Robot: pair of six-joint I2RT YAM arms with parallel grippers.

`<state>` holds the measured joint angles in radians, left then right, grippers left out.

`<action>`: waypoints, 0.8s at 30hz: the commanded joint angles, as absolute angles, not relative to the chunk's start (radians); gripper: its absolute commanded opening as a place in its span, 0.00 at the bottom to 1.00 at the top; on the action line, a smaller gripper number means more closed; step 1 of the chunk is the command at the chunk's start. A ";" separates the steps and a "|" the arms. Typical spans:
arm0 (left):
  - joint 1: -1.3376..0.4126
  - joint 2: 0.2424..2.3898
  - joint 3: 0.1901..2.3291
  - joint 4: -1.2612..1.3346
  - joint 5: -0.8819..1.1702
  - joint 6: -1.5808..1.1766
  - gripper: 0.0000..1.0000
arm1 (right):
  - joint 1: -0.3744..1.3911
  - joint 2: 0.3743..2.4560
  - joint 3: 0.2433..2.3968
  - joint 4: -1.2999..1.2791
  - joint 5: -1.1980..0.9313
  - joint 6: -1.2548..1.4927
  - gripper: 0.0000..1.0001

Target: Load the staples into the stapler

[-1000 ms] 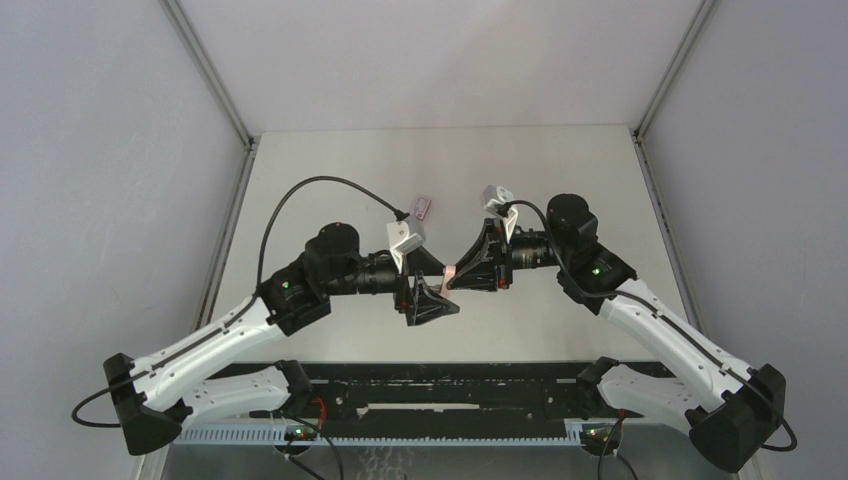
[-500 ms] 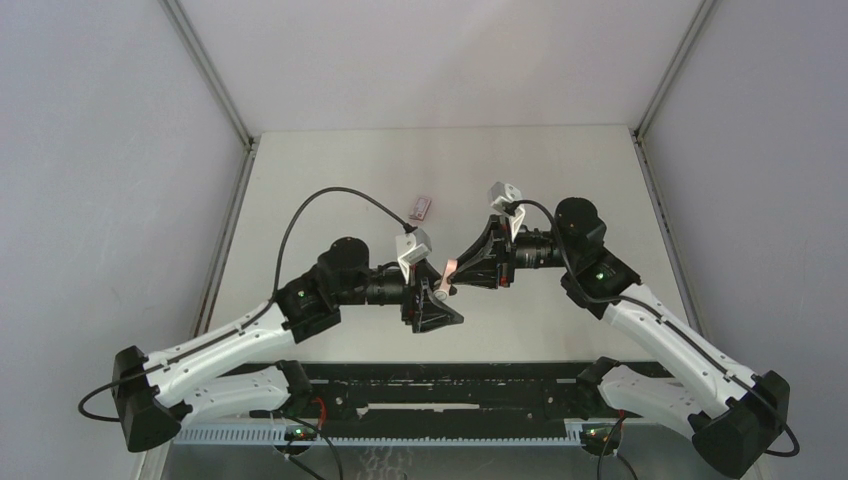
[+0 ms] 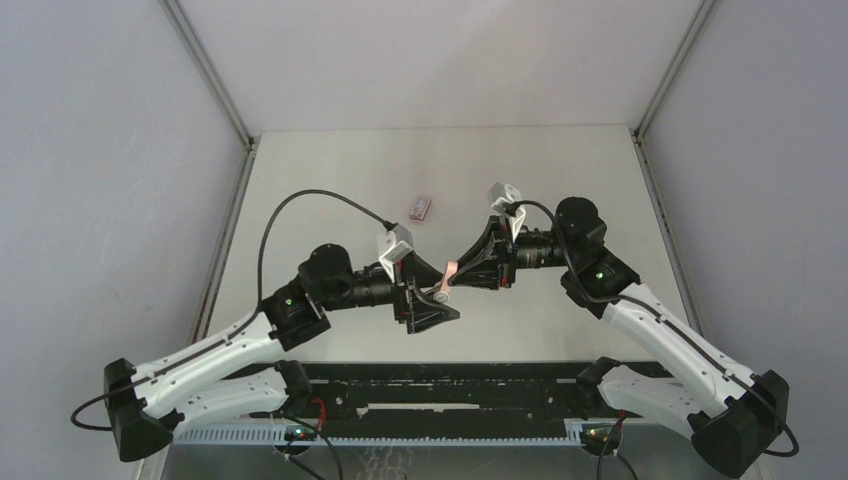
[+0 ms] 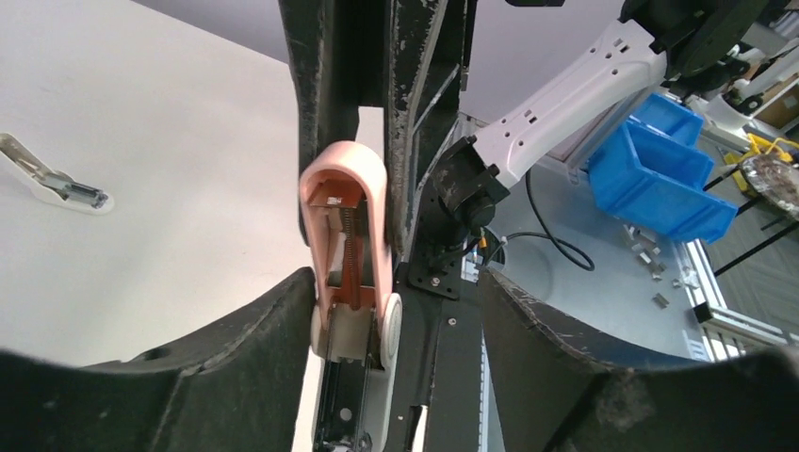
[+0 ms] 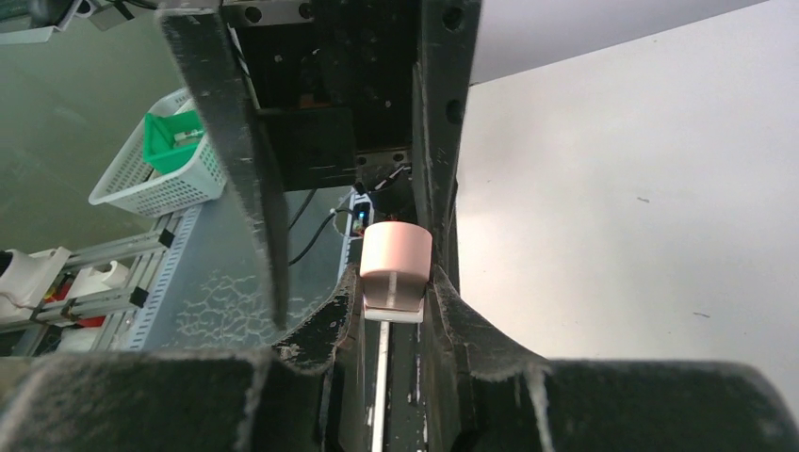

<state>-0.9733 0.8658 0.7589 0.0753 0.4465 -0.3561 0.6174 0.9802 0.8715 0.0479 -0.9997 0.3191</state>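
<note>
A pink and white stapler (image 3: 450,268) hangs above the table, with my right gripper (image 3: 455,274) shut on its end. In the right wrist view the pink end (image 5: 396,250) sits pinched between both fingers of that gripper (image 5: 396,299). The left wrist view shows the stapler (image 4: 344,202) with its pink lid swung up, baring the spring and the white base. My left gripper (image 4: 396,306) is open around it: its left finger (image 4: 283,330) touches the white hinge and the right finger stands well off. The staples' pink-red carton (image 3: 421,207) lies on the table beyond; no loose strip shows.
A small white and silvery object (image 4: 52,184) lies on the table in the left wrist view. Blue bins (image 4: 660,174) and a white basket (image 5: 155,174) stand off the table's near side. The black rail (image 3: 440,385) runs along the near edge.
My left arm turned slightly and its jaws narrowed a little around the stapler. The right gripper rose slightly with the stapler, then held still.
</note>
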 commanded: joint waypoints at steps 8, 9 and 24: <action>-0.978 0.900 0.789 0.084 0.506 -0.370 0.58 | 0.618 0.978 0.874 0.110 -1.065 0.344 0.00; -0.978 0.906 0.792 0.084 0.511 -0.371 0.57 | 0.617 0.976 0.873 0.109 -1.068 0.345 0.00; -0.977 1.020 0.788 0.064 0.327 -0.336 0.00 | 0.556 0.906 0.861 -0.002 -0.808 0.309 0.61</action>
<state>-0.9733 0.9443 0.7593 0.0574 0.4625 -0.3569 0.5999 0.9707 0.8692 0.0296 -1.0004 0.3264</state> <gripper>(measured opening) 0.375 0.500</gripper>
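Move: The stapler, its pink cover swung open, is already pinched in the right fingertips, its middle about 1 cm to the left of the right hand point and level with it. From the left hand, whose fingers stand open around it, its middle is about 1 cm ahead and some 2 cm below. The staples box lies on the table about 26 cm ahead of the left hand, 7 cm to its left and 20 cm below. The open stapler changes hands in the air: the left hand sinks about 3 cm around it, tilting slightly, and closes its fingers from wide to about half that gap, pinching it near the hinge. The right hand keeps its grip while easing about 1 cm back, then comes forward again as its fingers open and let go. ##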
